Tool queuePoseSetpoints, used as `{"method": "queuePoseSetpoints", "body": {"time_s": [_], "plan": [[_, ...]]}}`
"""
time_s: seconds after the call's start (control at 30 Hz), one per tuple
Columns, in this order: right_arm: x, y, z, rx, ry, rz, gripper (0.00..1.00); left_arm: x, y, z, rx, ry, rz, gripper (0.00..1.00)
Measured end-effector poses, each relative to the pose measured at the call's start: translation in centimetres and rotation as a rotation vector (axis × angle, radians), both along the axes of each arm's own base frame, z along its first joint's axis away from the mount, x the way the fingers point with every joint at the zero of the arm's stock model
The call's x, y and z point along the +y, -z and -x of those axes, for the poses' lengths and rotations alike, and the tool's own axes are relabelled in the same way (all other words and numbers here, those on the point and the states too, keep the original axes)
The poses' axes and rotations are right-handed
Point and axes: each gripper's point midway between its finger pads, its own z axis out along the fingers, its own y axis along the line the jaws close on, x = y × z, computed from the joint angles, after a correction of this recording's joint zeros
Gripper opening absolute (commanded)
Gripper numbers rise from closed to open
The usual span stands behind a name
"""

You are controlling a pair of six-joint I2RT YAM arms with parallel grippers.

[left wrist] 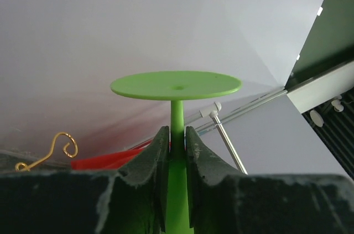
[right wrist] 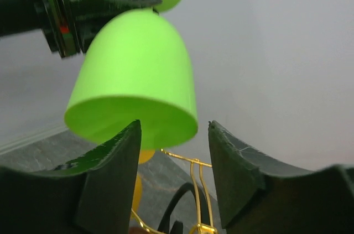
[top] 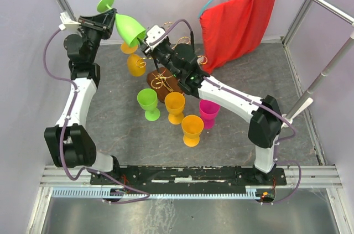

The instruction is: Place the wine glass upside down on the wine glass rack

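The green wine glass [top: 129,28] is held in the air at the back left, lying tilted, with its foot [top: 105,3] to the upper left and its bowl mouth pointing down-right. My left gripper [top: 113,17] is shut on its stem [left wrist: 177,115], just under the round foot [left wrist: 176,84]. My right gripper [top: 148,39] is open at the bowl's rim [right wrist: 135,73]; its fingers [right wrist: 113,156] stand wide just below the mouth. Under both lies the wine glass rack [top: 161,79], gold wire [right wrist: 193,173] on a brown base, with one orange glass [top: 136,64] hanging on it.
Four glasses stand upright in front of the rack: green [top: 148,103], orange [top: 175,106], orange [top: 192,129] and magenta [top: 209,112]. A red cloth [top: 239,24] hangs at the back right. A metal pole [top: 326,73] slants along the right side. White walls enclose the table.
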Motion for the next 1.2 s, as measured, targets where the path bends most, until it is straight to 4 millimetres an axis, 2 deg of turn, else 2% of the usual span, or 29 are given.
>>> {"method": "queuePoseSetpoints", "body": {"time_s": [0.17,0.33,0.47,0.7,0.8,0.87,1.0,1.2], "plan": [[-1.9,1.0,0.7,0.043,0.036,0.058,0.82,2.4,-1.4,0.3,-0.061,-0.04,-0.094,0.03],[-4.7,-0.6,1.3,0.07,0.103,0.073,0.92,5.5,-1.7,0.6,-0.099,-0.104,-0.241,0.03],[-6.1,-1.5,1.1,0.112,0.135,0.097,0.97,7.4,-0.6,0.9,-0.078,-0.162,-0.403,0.03],[-6.5,-4.8,-0.5,0.201,0.142,0.124,1.0,7.4,0.4,3.4,-0.074,-0.196,-0.731,0.03],[-6.7,-5.1,-1.1,0.257,0.128,0.144,1.0,7.0,0.6,4.9,-0.088,-0.198,-0.86,0.03],[-7.2,-4.1,-1.3,0.32,0.115,0.171,1.0,6.7,0.7,5.8,-0.106,-0.197,-0.929,0.03],[-8.7,-0.5,-1.2,0.467,0.098,0.236,1.0,5.9,1.8,7.7,-0.139,-0.181,-1.035,0.03],[-10.3,6.9,0.2,0.695,0.096,0.367,1.0,4.6,4.6,8.8,-0.183,-0.106,-1.108,0.03]]}}
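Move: Below the left hand, which already holds the green wine glass by its stem, the rack's nearest free left hook lies about 8 cm right, 5 cm back and some 22 cm down; the hanging orange glass is roughly 4 cm ahead, 3 cm right and 27 cm down. From the right hand, the rack's middle is about 6 cm ahead, 6 cm right and 22 cm below, and the green glass is 4 cm ahead, 6 cm left, slightly higher. Rolling its left side up some 60 degrees, the left hand keeps the stem pinched and carries the green glass about 8 cm left, then back and down past the hanging orange glass's left side. The right hand, already off the bowl, opens fully and pulls away about 10 cm right, rises, then drops over the rack, tipping its fingers down some 40 degrees. ##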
